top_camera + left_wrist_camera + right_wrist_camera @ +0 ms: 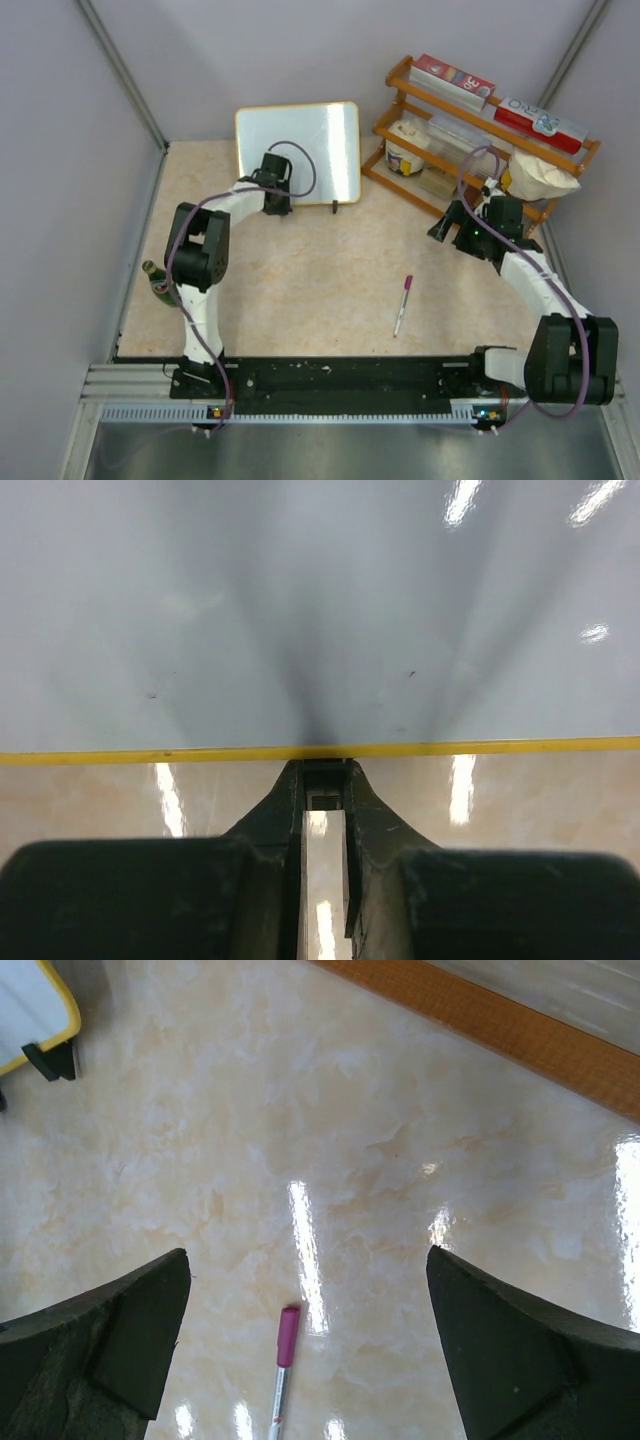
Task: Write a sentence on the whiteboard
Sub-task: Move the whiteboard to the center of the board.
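Observation:
The whiteboard (pixel 300 150) stands at the back of the table, glossy white with a thin yellow frame and a black clip foot (pixel 335 207). Its blank face fills the upper half of the left wrist view (pixel 320 610), and a corner shows in the right wrist view (pixel 30 1010). My left gripper (pixel 279 205) is at its bottom edge, jaws drawn narrow on the frame and a dark foot there (pixel 325 770). My right gripper (pixel 445 225) hovers open over bare table (pixel 310 1300). A pen with a magenta cap (pixel 403 305) lies below it (pixel 285 1350), untouched.
A wooden rack (pixel 490 130) at the back right holds boxes, a white tub and a cream bag. A green bottle-like object (pixel 155 280) lies by the left arm's elbow. Grey walls close in on both sides.

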`<control>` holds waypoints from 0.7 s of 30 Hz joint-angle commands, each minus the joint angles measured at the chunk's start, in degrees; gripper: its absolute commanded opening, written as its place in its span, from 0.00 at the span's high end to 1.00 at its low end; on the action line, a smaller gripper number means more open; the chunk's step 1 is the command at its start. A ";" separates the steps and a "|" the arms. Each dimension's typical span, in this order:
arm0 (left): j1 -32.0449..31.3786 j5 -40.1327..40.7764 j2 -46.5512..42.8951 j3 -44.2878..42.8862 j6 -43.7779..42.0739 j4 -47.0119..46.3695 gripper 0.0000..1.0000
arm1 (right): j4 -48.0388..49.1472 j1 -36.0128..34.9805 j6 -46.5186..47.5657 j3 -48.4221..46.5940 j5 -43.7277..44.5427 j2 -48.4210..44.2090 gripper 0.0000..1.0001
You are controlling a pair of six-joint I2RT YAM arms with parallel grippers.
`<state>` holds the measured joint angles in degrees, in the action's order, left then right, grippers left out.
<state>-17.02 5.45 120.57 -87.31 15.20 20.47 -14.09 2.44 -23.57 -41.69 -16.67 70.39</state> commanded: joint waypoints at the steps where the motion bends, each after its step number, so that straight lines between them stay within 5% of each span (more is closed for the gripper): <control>1: -0.91 -1.15 -7.71 8.10 3.34 3.53 1.00 | 1.87 0.29 1.07 0.56 -2.23 -3.06 0.01; 21: -18.13 6.24 -27.40 37.29 21.35 5.02 1.00 | -1.12 0.20 1.42 8.55 -4.95 -14.75 0.01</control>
<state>-31.94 13.85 95.88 -54.59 31.00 20.49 -14.63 2.44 -22.98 -34.44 -20.86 57.89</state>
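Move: The whiteboard's left black foot is already pinched in the left hand, and the board's middle is about 9 cm ahead, 4 cm right and 9 cm up. The open table spot the foot is being drawn to lies roughly 19 cm back and 5 cm right of this hand; the right foot stands level, some 15 cm right, the marker about 28 cm back and 34 cm right. From the right hand that spot is around 44 cm left and 6 cm back. The whiteboard is pulled by its left foot, which the left fingers keep pinched: already under way, the left hand drags it about 17 cm back from the rear wall towards the robot, straight at first, then edging some 3 cm right, nearly level, fingers tipping about 5 degrees further down. The empty right hand, still wide open, drifts roughly 4 cm back, slightly left and up. ##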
